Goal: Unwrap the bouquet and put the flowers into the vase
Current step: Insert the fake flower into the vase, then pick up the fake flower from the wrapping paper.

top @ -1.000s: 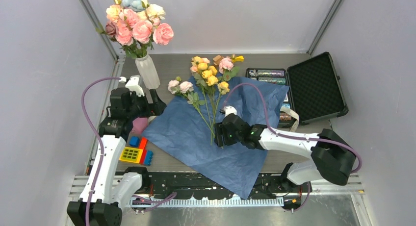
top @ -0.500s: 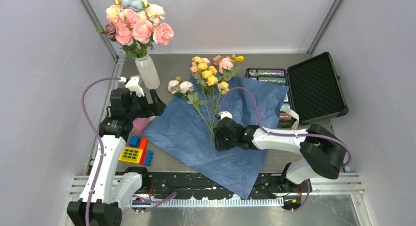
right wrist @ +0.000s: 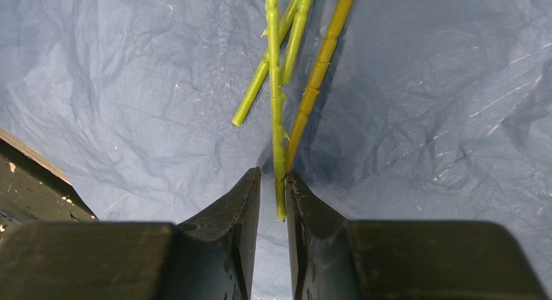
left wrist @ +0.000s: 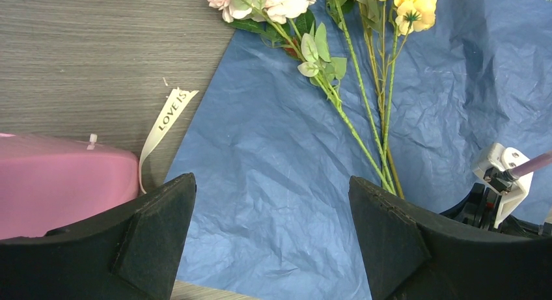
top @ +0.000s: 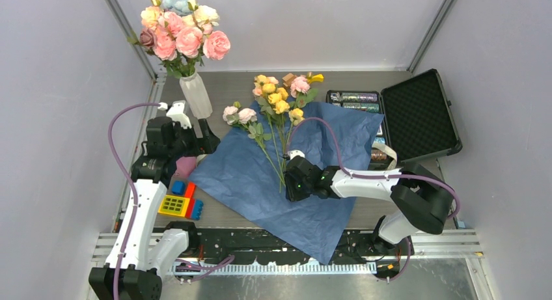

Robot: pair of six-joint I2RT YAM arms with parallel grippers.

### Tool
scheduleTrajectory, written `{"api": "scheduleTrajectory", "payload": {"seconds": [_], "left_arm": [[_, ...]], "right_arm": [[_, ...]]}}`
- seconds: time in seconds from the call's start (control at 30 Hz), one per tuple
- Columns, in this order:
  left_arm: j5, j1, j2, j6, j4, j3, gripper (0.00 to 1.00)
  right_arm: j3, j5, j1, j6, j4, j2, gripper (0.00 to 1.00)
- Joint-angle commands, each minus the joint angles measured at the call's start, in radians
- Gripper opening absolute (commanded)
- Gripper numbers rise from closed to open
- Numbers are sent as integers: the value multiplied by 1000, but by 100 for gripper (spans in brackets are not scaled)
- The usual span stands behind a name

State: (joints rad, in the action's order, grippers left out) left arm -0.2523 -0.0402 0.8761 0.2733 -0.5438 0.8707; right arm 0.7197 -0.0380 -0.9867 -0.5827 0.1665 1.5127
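Note:
The bouquet lies unwrapped: its crinkled blue paper is spread flat, and the flowers, yellow and pink roses, lie on it with their thin stems running toward me. My right gripper sits low on the paper at the stem ends. In the right wrist view its jaws are nearly together around the tip of one green stem, which touches the right finger; a thin slit remains on the left. My left gripper hovers wide open over the paper's left edge, holding nothing. The ribbed white vase stands at the back left.
Bigger pink, white and pale-blue blooms fill the vase. A pink block and coloured toy bricks lie by the left arm. A cream ribbon rests beside the paper. An open black case lies at the right.
My right gripper slid left and slightly nearer along the stems to their tips while its jaws narrowed. The left arm and the flowers have stayed put.

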Motion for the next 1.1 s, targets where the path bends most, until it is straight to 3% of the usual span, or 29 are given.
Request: {"api": "scheduleTrajectory", "payload": {"seconds": [0.0, 0.4, 0.5, 0.63, 0.8, 1.07], "left_arm": [[5, -4, -12, -17, 6, 14, 90], [5, -5, -14, -16, 7, 13, 90], [3, -6, -15, -13, 8, 13, 90], [-35, -10, -15, 12, 28, 4, 90], [-175, -32, -10, 212, 158, -101, 89], [-256, -140, 59, 648, 590, -373, 86]], "right_arm": [[31, 11, -7, -5, -20, 4, 24], [19, 17, -9, -5, -4, -11, 10], [7, 3, -17, -15, -19, -19, 1], [-26, -1, -21, -34, -66, -98, 0], [-73, 16, -20, -38, -192, -217, 0], [-118, 108, -21, -58, -358, -258, 0]]}}
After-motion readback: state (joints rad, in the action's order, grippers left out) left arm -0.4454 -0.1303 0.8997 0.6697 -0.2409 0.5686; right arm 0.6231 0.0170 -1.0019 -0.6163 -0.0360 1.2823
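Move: The pink flower's stem end already lies between the right hand's half-closed fingertips; its heads are some 23 cm ahead and 16 cm to the left. The yellow flowers' stem ends lie about 4 cm left and 1 cm ahead. From the left hand, the middle of the pink stem is roughly 18 cm right, level in reach and 20 cm below; the vase is some 13 cm ahead, 3 cm left and 11 cm below. The right hand holds nearly still by the blue sheet while its fingers shut and pinch the pink flower's stem end, then lifts it about 7 cm and carries it some 3 cm left, its left side rolling up. The left hand, open and empty, sets off late, right and down about 7 cm each way, towards the pink stem, rolling its left side down some 25 degrees. ##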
